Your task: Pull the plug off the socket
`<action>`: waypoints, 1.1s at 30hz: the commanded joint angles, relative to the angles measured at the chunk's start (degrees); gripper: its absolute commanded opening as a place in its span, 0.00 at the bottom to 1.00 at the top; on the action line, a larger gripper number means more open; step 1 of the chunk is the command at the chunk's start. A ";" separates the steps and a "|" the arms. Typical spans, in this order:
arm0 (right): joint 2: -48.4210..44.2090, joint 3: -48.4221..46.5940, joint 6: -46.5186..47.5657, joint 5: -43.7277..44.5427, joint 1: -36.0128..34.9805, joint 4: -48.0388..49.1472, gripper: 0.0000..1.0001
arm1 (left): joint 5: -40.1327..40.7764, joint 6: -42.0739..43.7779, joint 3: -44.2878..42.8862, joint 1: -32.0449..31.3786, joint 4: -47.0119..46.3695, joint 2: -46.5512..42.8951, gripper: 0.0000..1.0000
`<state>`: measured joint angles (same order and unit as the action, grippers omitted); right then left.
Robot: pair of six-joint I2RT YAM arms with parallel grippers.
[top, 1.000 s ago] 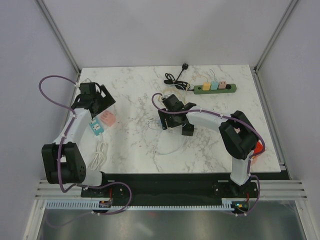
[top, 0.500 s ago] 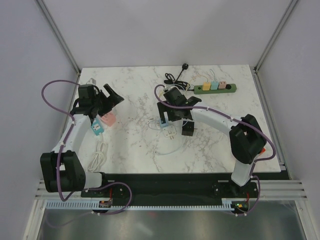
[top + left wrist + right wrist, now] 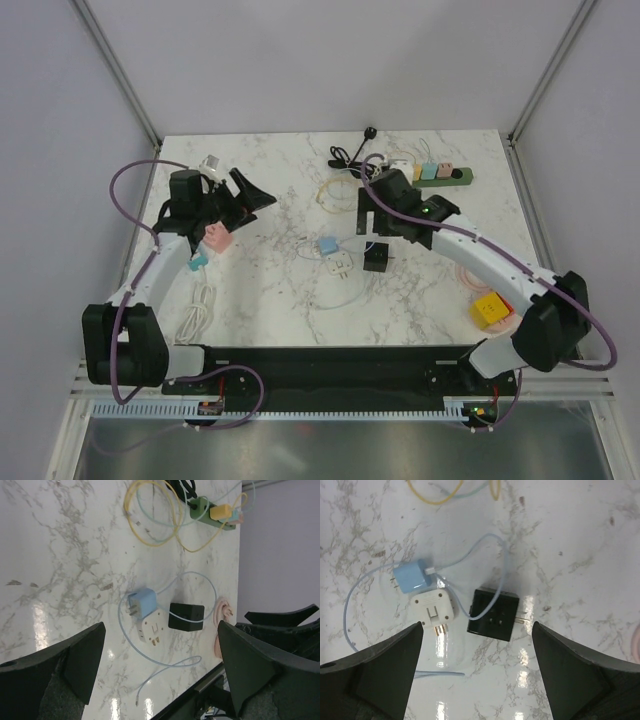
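Note:
A blue plug [image 3: 411, 577] with a light blue cable lies on the marble table, its prongs bare. It rests against a white adapter socket [image 3: 434, 609] that lies with its own pins showing. A black adapter cube [image 3: 493, 613] sits just right of them. All three show in the top view: the blue plug [image 3: 327, 246], the white socket [image 3: 341, 266] and the black cube [image 3: 377, 260]. My right gripper [image 3: 477, 625] hangs open and empty above them. My left gripper [image 3: 161, 626] is open and empty, raised at the left [image 3: 250, 200].
A green power strip [image 3: 430, 175] with several small plugs lies at the back, a yellow cable loop [image 3: 335, 190] beside it. Pink [image 3: 215, 238] and teal [image 3: 197, 262] cubes and a white cable [image 3: 200, 305] lie under the left arm. A yellow cube [image 3: 490, 308] sits at the right.
My right gripper has let go and drawn back to the right and up, leaving the blue plug and white socket side by side. My left gripper has swung up and to the right.

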<state>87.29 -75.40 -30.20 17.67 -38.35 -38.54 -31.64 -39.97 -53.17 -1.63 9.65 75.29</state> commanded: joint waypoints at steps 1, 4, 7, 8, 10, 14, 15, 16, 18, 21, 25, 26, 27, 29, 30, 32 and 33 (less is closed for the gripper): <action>-8.95 4.02 -6.36 6.31 3.88 -2.24 0.98 | -5.71 -3.10 0.25 -2.06 -4.63 -0.66 1.00; -12.83 6.57 -12.68 12.81 6.96 -5.13 0.98 | -6.24 -3.63 0.78 -3.90 -5.43 -1.19 1.00; -17.92 7.98 -16.90 18.44 10.21 -9.08 0.98 | -7.12 -4.15 1.13 -5.22 -6.04 -1.19 1.00; -18.64 8.16 -18.48 21.67 10.92 -10.66 0.97 | -7.38 -4.68 1.22 -5.58 -6.22 -1.19 1.00; -20.65 9.12 -20.96 22.49 13.63 -14.01 0.98 | -7.74 -5.21 1.66 -6.02 -7.01 -1.11 1.00; -22.07 12.01 -20.26 19.86 21.98 -17.08 0.98 | -8.61 -6.26 2.45 -6.81 -8.07 -0.93 1.00; -22.33 12.81 -19.73 17.86 26.26 -17.61 0.98 | -8.62 -6.35 2.45 -6.98 -8.15 -0.84 1.00; -22.86 14.56 -18.94 17.05 28.57 -17.79 0.97 | -8.88 -6.44 2.63 -7.51 -8.24 -0.76 1.00; -23.21 15.98 -18.76 15.47 35.23 -18.75 0.98 | -9.23 -6.53 2.54 -7.95 -8.42 -0.40 1.00; -22.16 17.39 -20.43 14.59 42.62 -21.31 0.98 | -10.02 -6.79 2.54 -8.04 -8.51 0.30 1.00; -22.51 20.10 -20.51 13.18 46.95 -21.22 0.98 | -11.34 -7.58 2.54 -8.30 -9.21 1.00 1.00; -22.42 20.55 -20.87 13.27 47.66 -21.13 0.98 | -11.60 -7.84 2.54 -8.30 -9.38 1.09 1.00; -21.81 21.07 -21.04 13.35 49.14 -20.96 0.98 | -11.69 -8.02 2.63 -8.30 -9.47 1.44 1.00; -20.85 22.39 -20.61 12.39 50.47 -20.43 0.98 | -12.48 -8.46 2.72 -8.39 -9.47 1.79 1.00; -19.97 22.83 -20.43 11.95 51.17 -20.17 0.97 | -12.57 -8.55 2.72 -8.39 -9.47 1.79 1.00; -19.52 24.33 -19.99 10.73 51.44 -18.60 0.98 | -12.83 -8.29 2.72 -8.65 -9.39 1.79 1.00; -19.70 25.03 -19.38 10.02 51.44 -17.89 0.98 | -12.92 -8.20 2.63 -8.65 -9.39 1.79 1.00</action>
<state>67.24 -51.92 -49.89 29.93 12.71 -57.60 -42.17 -46.72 -50.63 -9.85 2.57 76.99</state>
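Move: The red cube lies about 38 cm to the right hand's right, 14 cm back and 12 cm below. The yellow cube beside it is some 33 cm right and 17 cm back, and the pink cable coil about 30 cm right and 6 cm back. The black cube is almost under the hand, 3 cm right and 3 cm back, 13 cm below. From the left hand the red cube is roughly 61 cm right and 16 cm back. Open right hand arcs some 35 cm right and back towards the red cube, turning clockwise; left drifts right. ##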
